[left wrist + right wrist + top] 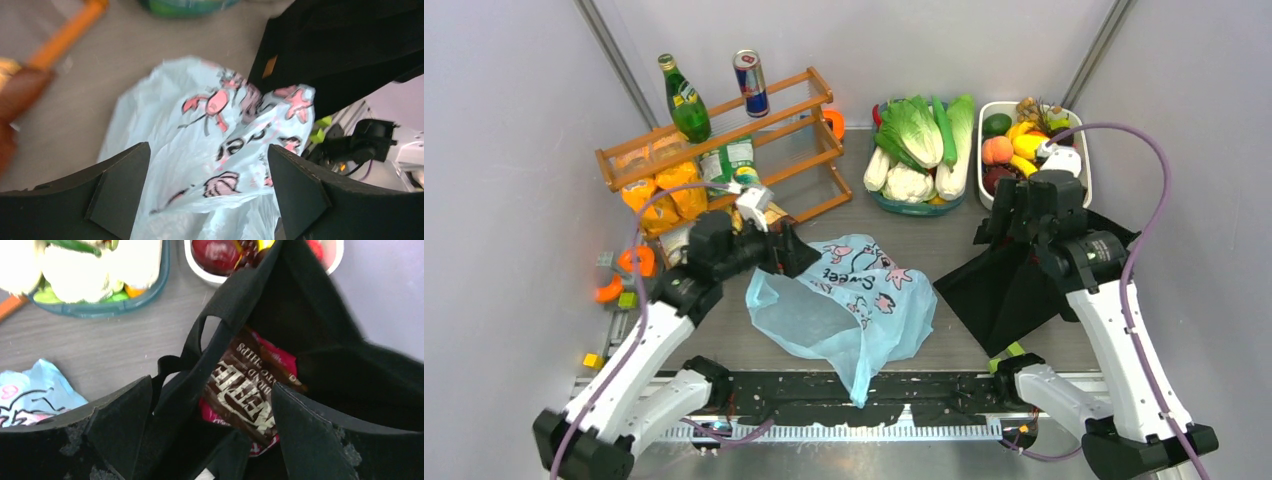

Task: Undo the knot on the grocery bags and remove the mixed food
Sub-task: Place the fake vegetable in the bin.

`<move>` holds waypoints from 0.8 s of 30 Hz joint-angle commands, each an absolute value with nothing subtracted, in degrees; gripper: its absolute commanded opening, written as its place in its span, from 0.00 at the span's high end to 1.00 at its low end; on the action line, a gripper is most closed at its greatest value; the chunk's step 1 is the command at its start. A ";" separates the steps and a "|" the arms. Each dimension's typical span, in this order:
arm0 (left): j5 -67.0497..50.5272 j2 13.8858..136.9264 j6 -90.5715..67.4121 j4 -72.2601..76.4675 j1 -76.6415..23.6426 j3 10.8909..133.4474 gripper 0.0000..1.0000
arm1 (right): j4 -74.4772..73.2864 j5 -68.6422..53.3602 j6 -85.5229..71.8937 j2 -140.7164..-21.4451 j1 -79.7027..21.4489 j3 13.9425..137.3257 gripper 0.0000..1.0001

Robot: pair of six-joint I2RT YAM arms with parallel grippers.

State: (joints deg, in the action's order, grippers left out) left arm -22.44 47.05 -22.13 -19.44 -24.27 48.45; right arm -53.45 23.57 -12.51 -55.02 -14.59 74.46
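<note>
The light-blue plastic grocery bag [844,300] printed "Sweet" lies crumpled in the middle of the table. My left gripper [802,258] hangs open over its left top edge. In the left wrist view the fingers [120,185] stand wide apart with the bag [165,115] below them, not pinched. The black fabric tote [1004,290] lies to the right. My right gripper [212,385] is open over the tote's mouth [320,305], where a dark brown and pink-red packet [280,352] lies. A loose strap [200,335] hangs beside them. No knot shows in any view.
A teal tray [876,200] of cabbage and other toy vegetables and a white bin [986,150] of fruit stand at the back. A wooden rack [724,130] at the back left carries a green bottle and a can, with orange packs underneath it. A black rail runs along the near edge.
</note>
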 commanded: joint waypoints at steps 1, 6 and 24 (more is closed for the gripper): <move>-24.00 54.07 -32.29 -6.34 -27.48 39.85 0.15 | -45.18 17.20 -15.04 -54.41 -14.33 67.29 0.04; -17.94 64.86 -32.50 -0.40 -34.64 36.84 0.36 | -36.63 5.32 -15.96 -55.54 -14.39 61.71 0.33; -3.33 75.14 -25.43 3.68 -40.25 34.46 0.58 | -41.68 10.12 -22.83 -52.55 -35.91 63.15 0.95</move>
State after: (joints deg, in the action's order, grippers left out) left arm -8.40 77.49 -27.66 1.39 -40.25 34.04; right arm -35.90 2.04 -17.93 -55.35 -31.03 58.41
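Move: The blue plastic bag lies about 23 cm below the left hand, its middle some 7 cm to the right and level with it fore and aft; a brown chips bag lies about 15 cm ahead and 10 cm to the left of that hand. From the right hand, the black bag's near handle is about 3 cm ahead, 5 cm left and 7 cm below. The packet inside that bag is roughly 3 cm ahead, 5 cm right and 20 cm down; the white fruit bin stands some 25 cm ahead and 4 cm right. Plunging about 21 cm and drifting some 6 cm right, the left hand comes down to the printed film of the blue bag, tips its fingers down about 20 degrees and narrows them to under half open. The right hand sinks about 7 cm while starting left, shuts on the black bag's handle, then drags it on leftward, some 15 cm in all, turning about 30 degrees counter-clockwise. ##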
